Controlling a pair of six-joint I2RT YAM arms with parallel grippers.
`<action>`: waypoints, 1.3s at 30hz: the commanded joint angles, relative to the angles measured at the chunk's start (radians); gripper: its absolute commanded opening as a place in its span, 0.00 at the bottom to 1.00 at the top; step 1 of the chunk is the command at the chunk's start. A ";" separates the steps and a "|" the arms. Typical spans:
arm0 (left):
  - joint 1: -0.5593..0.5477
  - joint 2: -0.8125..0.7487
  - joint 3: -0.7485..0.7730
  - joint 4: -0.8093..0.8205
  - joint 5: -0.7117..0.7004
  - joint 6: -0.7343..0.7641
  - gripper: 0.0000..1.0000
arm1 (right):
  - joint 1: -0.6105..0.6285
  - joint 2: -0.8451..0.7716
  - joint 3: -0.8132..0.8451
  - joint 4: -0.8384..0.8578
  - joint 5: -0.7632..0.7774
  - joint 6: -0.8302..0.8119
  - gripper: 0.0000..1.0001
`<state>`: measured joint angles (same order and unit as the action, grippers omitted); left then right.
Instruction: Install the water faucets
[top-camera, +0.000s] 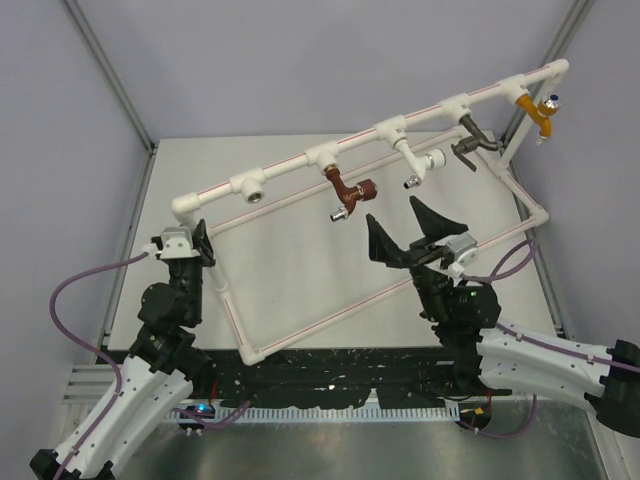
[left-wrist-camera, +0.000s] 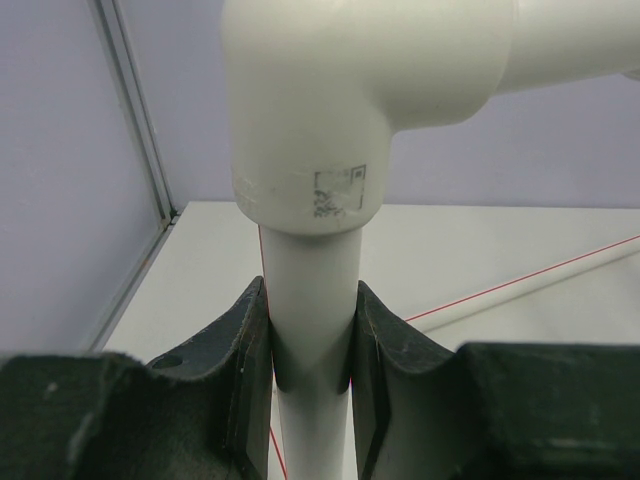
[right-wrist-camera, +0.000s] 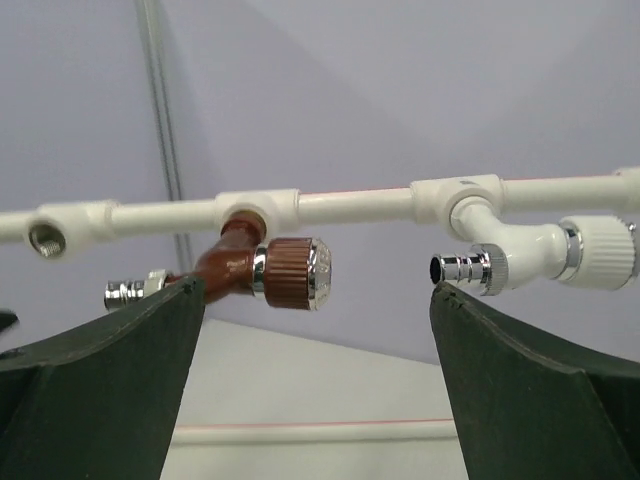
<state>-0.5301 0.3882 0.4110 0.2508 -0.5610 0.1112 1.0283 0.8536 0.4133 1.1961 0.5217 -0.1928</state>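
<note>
The reddish-brown faucet (top-camera: 348, 192) hangs from a tee of the white pipe frame (top-camera: 300, 163), spout down-left, round knob to the right. In the right wrist view it (right-wrist-camera: 262, 272) sits just beyond my fingers. My right gripper (top-camera: 412, 233) is open and empty, a little in front of and below the faucet, apart from it. My left gripper (top-camera: 200, 243) is shut on the frame's upright leg (left-wrist-camera: 311, 330) just below the corner elbow (left-wrist-camera: 340, 110).
On the same rail are a white tap (top-camera: 424, 166), a dark bronze-grey lever tap (top-camera: 473, 146), an orange tap with blue knob (top-camera: 541, 113) and an open tee socket (top-camera: 252, 190). The frame's lower pipes (top-camera: 330, 315) lie on the table.
</note>
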 joint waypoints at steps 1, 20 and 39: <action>-0.018 0.040 0.000 -0.039 0.075 -0.001 0.00 | 0.004 -0.112 0.053 -0.352 -0.256 -0.581 0.98; -0.018 0.049 0.000 -0.044 0.078 -0.004 0.00 | 0.006 0.087 0.374 -0.791 -0.322 -1.292 0.92; -0.022 0.041 0.000 -0.042 0.079 -0.004 0.00 | -0.025 0.268 0.430 -0.609 -0.307 -1.070 0.15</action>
<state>-0.5301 0.4019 0.4110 0.2634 -0.5629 0.1108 1.0107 1.0973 0.8135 0.5236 0.2394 -1.4464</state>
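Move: The brown faucet stands about 6 cm ahead of the right hand and 8 cm to its left, at nearly its height. The white faucet is some 9 cm ahead and 2 cm to the hand's right; the empty pipe socket lies about 7 cm ahead and 24 cm left, a little higher. From the left hand, the brown faucet is roughly 6 cm ahead, 22 cm to the right and perhaps 5 cm higher. Rolling by more than 80 degrees, its left side going down, the right hand first backs off 1 cm, then swings left about 8 cm and forward some 5 cm onto the brown faucet, fingers turning leftward and flattening. It closes its wide-open fingers and pinches the body near the chrome outlet, while the left hand keeps hold of the frame's upright. ##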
